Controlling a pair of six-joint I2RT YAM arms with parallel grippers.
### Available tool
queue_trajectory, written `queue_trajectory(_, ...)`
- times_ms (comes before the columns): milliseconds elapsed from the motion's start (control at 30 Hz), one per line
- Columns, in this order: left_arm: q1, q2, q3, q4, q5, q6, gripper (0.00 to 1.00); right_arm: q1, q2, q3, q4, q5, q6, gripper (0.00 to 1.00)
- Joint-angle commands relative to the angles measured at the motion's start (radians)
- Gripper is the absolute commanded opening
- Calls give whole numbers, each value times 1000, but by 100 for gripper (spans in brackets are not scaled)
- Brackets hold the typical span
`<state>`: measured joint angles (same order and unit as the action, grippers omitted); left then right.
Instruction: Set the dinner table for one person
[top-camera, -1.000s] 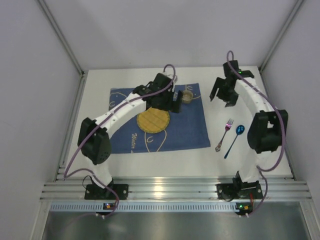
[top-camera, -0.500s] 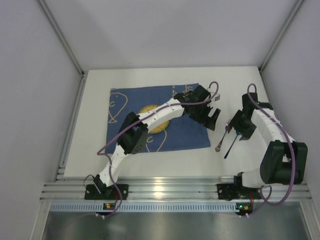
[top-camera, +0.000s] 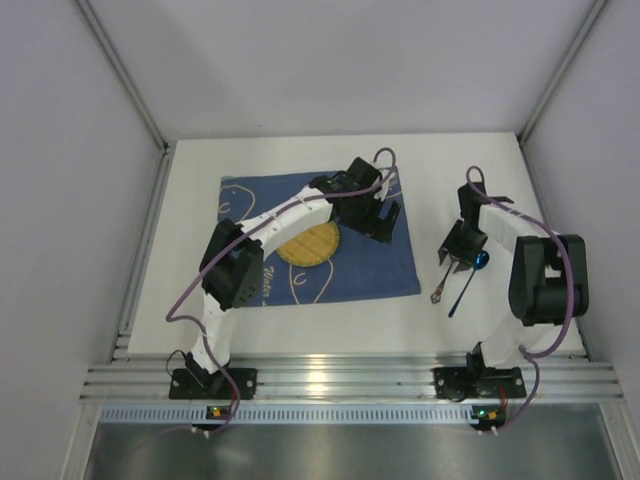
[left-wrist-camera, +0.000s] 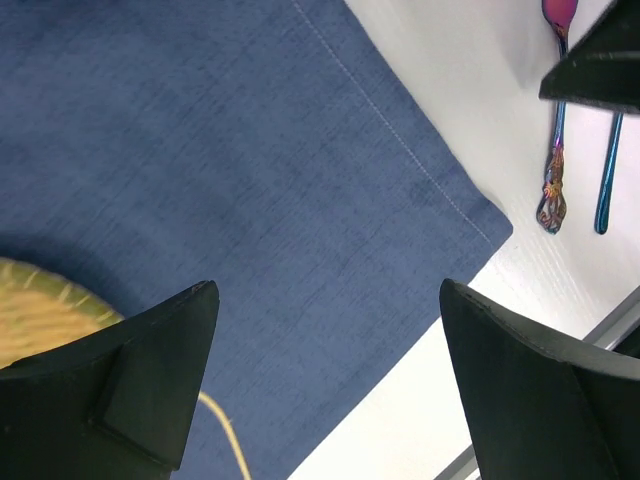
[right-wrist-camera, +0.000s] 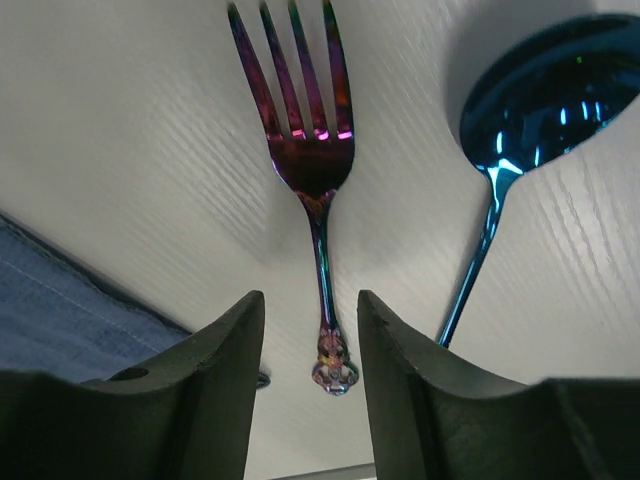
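Note:
The dinner table is a plain white top carrying a blue cloth mat with a round yellow woven plate on it. An iridescent fork and a blue spoon lie side by side to the right of the mat. My right gripper is low over the fork, its fingers straddling the handle with a gap on each side, so it is open and partly narrowed. My left gripper hovers wide open over the mat's right part, holding nothing. In the top view it is just right of the plate.
The mat's right edge and corner lie close to the fork handle and spoon handle. Grey enclosure walls stand on three sides. An aluminium rail runs along the near edge by the arm bases.
My right arm swung from the back right down onto the fork, its jaws narrowing. My left arm swept right past the mat's edge, then came back over the mat's right part.

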<state>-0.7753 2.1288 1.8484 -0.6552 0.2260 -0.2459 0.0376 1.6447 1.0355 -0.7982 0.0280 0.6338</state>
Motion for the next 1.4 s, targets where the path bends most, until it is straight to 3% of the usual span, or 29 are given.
queue_trajectory(0,10,-127,-43,31,-36,25,97,5,61,96,59,44,14,41)
queue_trajectory(267,24,-208,-107,25,-40,25,97,5,179,150,40,119,10,27)
queue_trajectory(433,36,-210,-107,23,-39,31,97,4,182,133,51,122,1,24)
queue_trajectory(567,50,-207,-104,28,-24,27,98,4,193,109,70,112,-6,6)
queue_trajectory(667,68,-199,-98,29,-11,22,98,7,191,100,82,112,-6,0)
queue_trajectory(900,80,-201,-81,29,38,31,97,19,106,224,7,12,21,0)
queue_trajectory(1133,122,-270,-138,143,369,-10,96,93,76,564,-150,-89,67,0)
queue_trajectory(1367,148,-285,-198,236,515,-50,92,159,72,655,-171,-183,153,0)
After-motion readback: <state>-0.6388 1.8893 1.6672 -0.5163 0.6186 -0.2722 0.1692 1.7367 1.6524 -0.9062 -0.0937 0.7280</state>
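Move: The fork lies flat just under the right hand, its middle about 2 cm ahead, 1 cm to the right and 2 cm lower. The spoon's middle is some 3 cm back and 5 cm to the right of this hand. The plate sits about 34 cm to its left and 5 cm ahead, the cup around 19 cm left and 15 cm ahead. From the left hand the fork is roughly 15 cm right, 6 cm back and 9 cm lower. Forward about 4 cm and slightly down, the right hand settles over the fork's neck, just behind the tines, and closes to pinch it, then lifts some 17 cm while carrying it forward and left towards the cup, fingers tilting outwards. The empty, open left hand rises about 9 cm in two steps, tilting late in the rise. ##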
